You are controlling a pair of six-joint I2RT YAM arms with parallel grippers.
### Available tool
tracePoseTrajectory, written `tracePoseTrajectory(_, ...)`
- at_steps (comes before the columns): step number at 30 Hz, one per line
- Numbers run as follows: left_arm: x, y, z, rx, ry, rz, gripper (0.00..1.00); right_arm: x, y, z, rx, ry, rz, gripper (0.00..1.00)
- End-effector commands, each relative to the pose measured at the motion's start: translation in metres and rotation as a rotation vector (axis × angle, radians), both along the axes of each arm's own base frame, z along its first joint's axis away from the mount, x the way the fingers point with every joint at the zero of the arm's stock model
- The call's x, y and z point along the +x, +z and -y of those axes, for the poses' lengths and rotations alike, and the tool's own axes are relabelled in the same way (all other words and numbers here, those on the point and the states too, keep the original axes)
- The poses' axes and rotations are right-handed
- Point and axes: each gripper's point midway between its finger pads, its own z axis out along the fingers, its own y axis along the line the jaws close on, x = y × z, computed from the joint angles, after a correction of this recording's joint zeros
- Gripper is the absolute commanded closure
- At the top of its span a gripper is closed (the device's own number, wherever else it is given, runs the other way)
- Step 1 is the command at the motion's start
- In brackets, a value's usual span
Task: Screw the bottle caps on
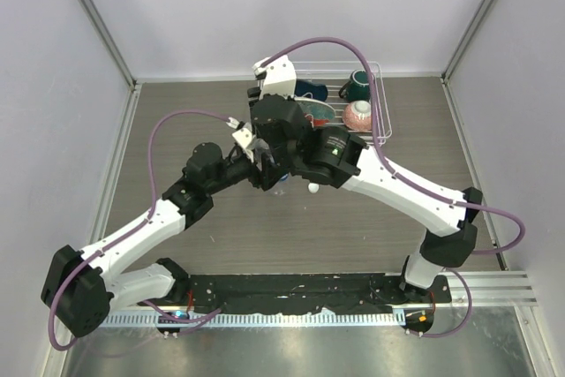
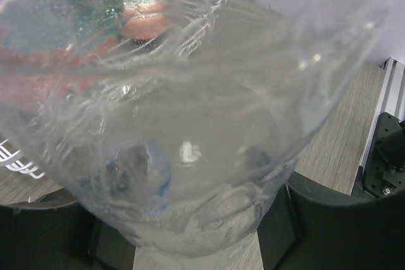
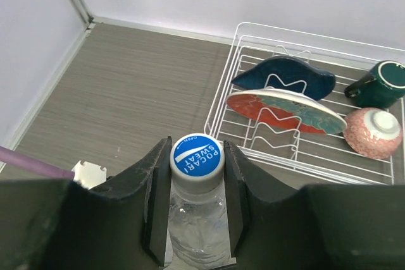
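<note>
A clear plastic bottle (image 2: 202, 124) fills the left wrist view. My left gripper (image 2: 196, 235) is shut on its body, with the black fingers (image 2: 329, 219) pressed against both sides. From above, the right wrist view shows a bottle cap (image 3: 197, 155), blue-topped with a white rim, sitting on the neck of this bottle (image 3: 193, 219). My right gripper (image 3: 197, 151) is shut on that cap. In the top view both grippers meet mid-table, left gripper (image 1: 254, 163) and right gripper (image 1: 275, 163), and they hide most of the bottle. A small white ball (image 1: 312, 188) lies on the table just right of them.
A white wire dish rack (image 1: 380, 103) stands at the back right, close behind the grippers. It holds a dark blue plate (image 3: 285, 77), a red and teal plate (image 3: 285, 109), a pink bowl (image 3: 373, 132) and a dark green mug (image 3: 380, 83). Pale walls enclose the table.
</note>
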Motion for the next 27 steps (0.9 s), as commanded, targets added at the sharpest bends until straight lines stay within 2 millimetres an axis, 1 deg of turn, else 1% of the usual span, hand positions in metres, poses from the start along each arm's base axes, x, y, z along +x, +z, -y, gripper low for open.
tracePoseTrajectory(1, -0.005, 0.076, 0.006, -0.128, -0.043, 0.272, 1.0, 0.0, -0.012, -0.001, -0.062, -0.069, -0.021, 0.79)
tracePoseTrajectory(3, -0.005, 0.075, 0.005, -0.127, -0.042, 0.269, 1.0, -0.001, -0.008, -0.008, -0.061, -0.029, -0.023, 0.61)
tracePoseTrajectory(4, -0.005, 0.073, 0.006, -0.124, -0.044, 0.263, 1.0, -0.004, 0.002, -0.013, -0.036, 0.009, -0.023, 0.54)
tracePoseTrajectory(6, -0.004, 0.073, 0.005, -0.123, -0.041, 0.26, 1.0, -0.01, 0.018, -0.013, -0.013, 0.057, -0.012, 0.48)
tracePoseTrajectory(7, -0.004, 0.072, 0.004, -0.123, -0.039, 0.258, 1.0, -0.013, 0.03, -0.011, 0.009, 0.082, -0.001, 0.41)
tracePoseTrajectory(8, -0.004, 0.071, 0.004, -0.124, -0.038, 0.253, 1.0, -0.02, 0.036, -0.016, 0.025, 0.15, -0.007, 0.39)
tracePoseTrajectory(9, -0.004, 0.072, 0.003, -0.126, -0.036, 0.253, 1.0, -0.023, 0.044, -0.015, 0.037, 0.183, -0.002, 0.36)
tracePoseTrajectory(10, -0.004, 0.07, 0.003, -0.124, -0.035, 0.247, 1.0, -0.031, 0.058, -0.009, 0.067, 0.229, 0.008, 0.33)
tracePoseTrajectory(11, -0.004, 0.07, 0.002, -0.125, -0.035, 0.245, 1.0, -0.036, 0.063, -0.009, 0.083, 0.284, 0.004, 0.28)
tracePoseTrajectory(12, -0.005, 0.069, 0.002, -0.126, -0.037, 0.24, 1.0, -0.039, 0.07, -0.005, 0.089, 0.312, 0.013, 0.27)
tracePoseTrajectory(13, -0.005, 0.068, 0.002, -0.126, -0.038, 0.235, 1.0, -0.046, 0.082, 0.006, 0.105, 0.339, 0.025, 0.25)
tracePoseTrajectory(14, -0.007, 0.067, 0.003, -0.126, -0.049, 0.233, 1.0, -0.052, 0.088, 0.008, 0.118, 0.397, 0.028, 0.23)
tracePoseTrajectory(16, -0.011, 0.065, 0.003, -0.125, -0.069, 0.227, 1.0, -0.06, 0.093, 0.016, 0.118, 0.458, 0.037, 0.22)
tracePoseTrajectory(17, -0.013, 0.065, 0.004, -0.127, -0.08, 0.226, 1.0, -0.064, 0.102, 0.026, 0.13, 0.482, 0.051, 0.2)
tracePoseTrajectory(19, -0.024, 0.065, 0.008, -0.134, -0.147, 0.232, 1.0, -0.065, 0.101, 0.033, 0.11, 0.564, 0.055, 0.2)
tracePoseTrajectory(20, -0.028, 0.065, 0.01, -0.135, -0.172, 0.235, 1.0, -0.068, 0.105, 0.041, 0.115, 0.593, 0.067, 0.2)
tracePoseTrajectory(21, -0.04, 0.064, 0.014, -0.136, -0.244, 0.237, 1.0, -0.074, 0.099, 0.039, 0.111, 0.71, 0.05, 0.2)
tracePoseTrajectory(22, -0.046, 0.066, 0.016, -0.139, -0.284, 0.256, 1.0, -0.075, 0.1, 0.04, 0.096, 0.767, 0.08, 0.2)
tracePoseTrajectory(23, -0.054, 0.066, 0.018, -0.141, -0.333, 0.262, 1.0, -0.081, 0.102, 0.044, 0.096, 0.823, 0.096, 0.2)
tracePoseTrajectory(24, -0.067, 0.067, 0.02, -0.142, -0.406, 0.264, 1.0, -0.097, 0.096, 0.04, 0.095, 0.993, 0.094, 0.2)
tracePoseTrajectory(26, -0.077, 0.067, 0.022, -0.145, -0.466, 0.24, 1.0, -0.114, 0.093, 0.043, 0.048, 1.13, 0.164, 0.2)
tracePoseTrajectory(27, -0.085, 0.069, 0.023, -0.147, -0.512, 0.236, 1.0, -0.127, 0.09, 0.041, 0.046, 1.222, 0.173, 0.2)
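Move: The right fingers already close around the blue cap, which sits at their hand point on the bottle's neck; the held bottle's middle hangs about 9 cm below and 2 cm back. From the right hand the dish rack lies some 21 cm ahead and 12 cm right, about 33 cm lower; a loose white cap lies level ahead, 10 cm right, on the table 38 cm down. From the left hand, the blue cap is 14 cm above, 3 cm ahead, 2 cm left. Right fingers open, freeing the blue cap, then climb about 10 cm, right and back; left raises the bottle 4 cm. ##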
